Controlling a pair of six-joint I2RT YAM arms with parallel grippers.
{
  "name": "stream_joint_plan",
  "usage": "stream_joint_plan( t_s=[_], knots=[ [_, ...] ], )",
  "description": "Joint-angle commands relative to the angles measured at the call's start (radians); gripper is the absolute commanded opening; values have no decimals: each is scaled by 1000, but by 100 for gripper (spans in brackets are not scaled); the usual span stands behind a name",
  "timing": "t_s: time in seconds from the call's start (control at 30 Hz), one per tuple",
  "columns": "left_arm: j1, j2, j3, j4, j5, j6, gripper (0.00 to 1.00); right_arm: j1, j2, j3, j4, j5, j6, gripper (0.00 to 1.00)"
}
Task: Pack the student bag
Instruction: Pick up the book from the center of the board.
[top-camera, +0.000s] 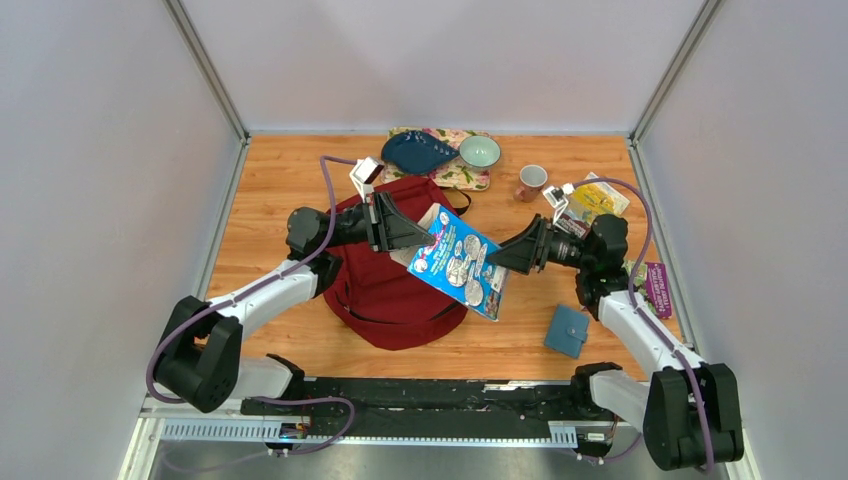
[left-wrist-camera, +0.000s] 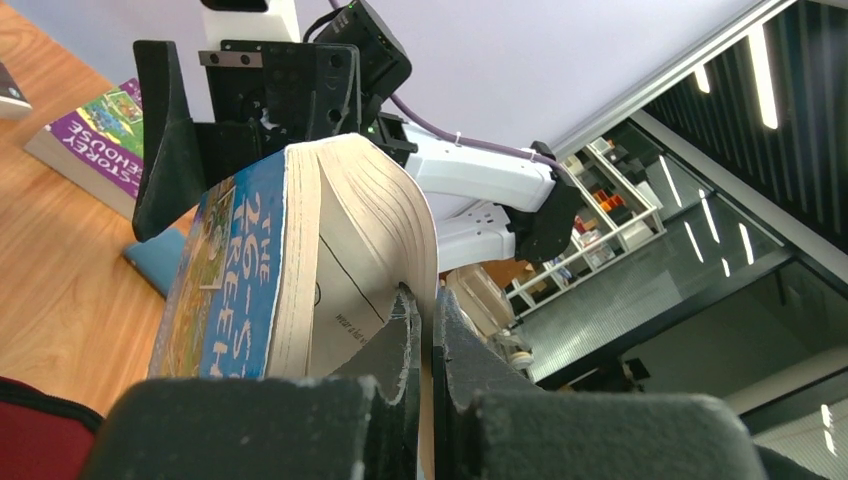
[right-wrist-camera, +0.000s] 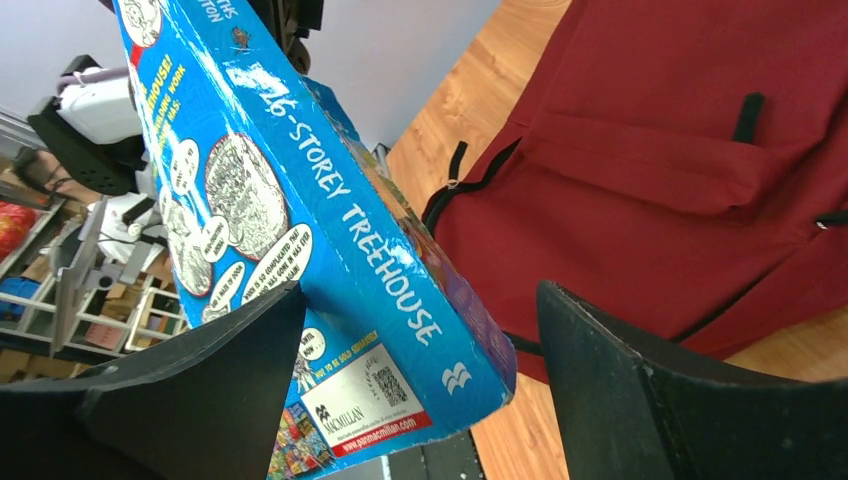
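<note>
The student bag (top-camera: 385, 290), dark red with black zippers, lies on the wooden table left of centre, and its front fills the upper right of the right wrist view (right-wrist-camera: 680, 150). A blue paperback book (top-camera: 462, 260) hangs in the air over the bag's right edge. My left gripper (top-camera: 424, 240) is shut on a thin outer leaf of the book (left-wrist-camera: 240, 270), pinched between its fingertips (left-wrist-camera: 425, 300), while the thick page block bows away to the left. My right gripper (top-camera: 492, 258) stands open astride the book's spine (right-wrist-camera: 330, 220), its wide jaws (right-wrist-camera: 420, 290) on either side with a gap on the right.
A small blue wallet (top-camera: 567, 331) lies near the right arm's base. A purple book (top-camera: 657, 285) and a yellow packet (top-camera: 595, 197) sit at the right edge. At the back are a cup (top-camera: 531, 181), a green bowl (top-camera: 480, 151) and a dark blue dish (top-camera: 417, 152) on a floral mat (top-camera: 470, 178).
</note>
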Motion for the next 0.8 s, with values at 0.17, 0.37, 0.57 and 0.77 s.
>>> stream_joint_plan(
  t_s=[0.17, 0.37, 0.57, 0.77],
  knots=[
    [9, -31, 3, 119, -19, 4, 0, 39, 13, -15, 216, -114, 124, 77],
    [23, -29, 10, 133, -16, -8, 0, 162, -8, 66, -61, -130, -77, 66],
    [42, -38, 1, 112, -10, -2, 0, 176, -39, 83, -105, -125, -113, 23],
    [45, -150, 46, -488, -31, 398, 64, 176, -65, 128, -233, -98, -165, 0]
  ],
)
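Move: The blue book, still pinched by the left hand, has its middle about 7 cm to the right hand's left, 5 cm back and 4 cm higher. The red bag lies roughly 9 cm ahead, 19 cm left and 18 cm below that hand; the wallet is 7 cm back, 17 cm right and 20 cm below. From the left hand, the book's middle is some 6 cm right, 3 cm back and 6 cm lower. Right hand swings back about 6 cm and left 3 cm, closing on the book's spine; left fingers part. ##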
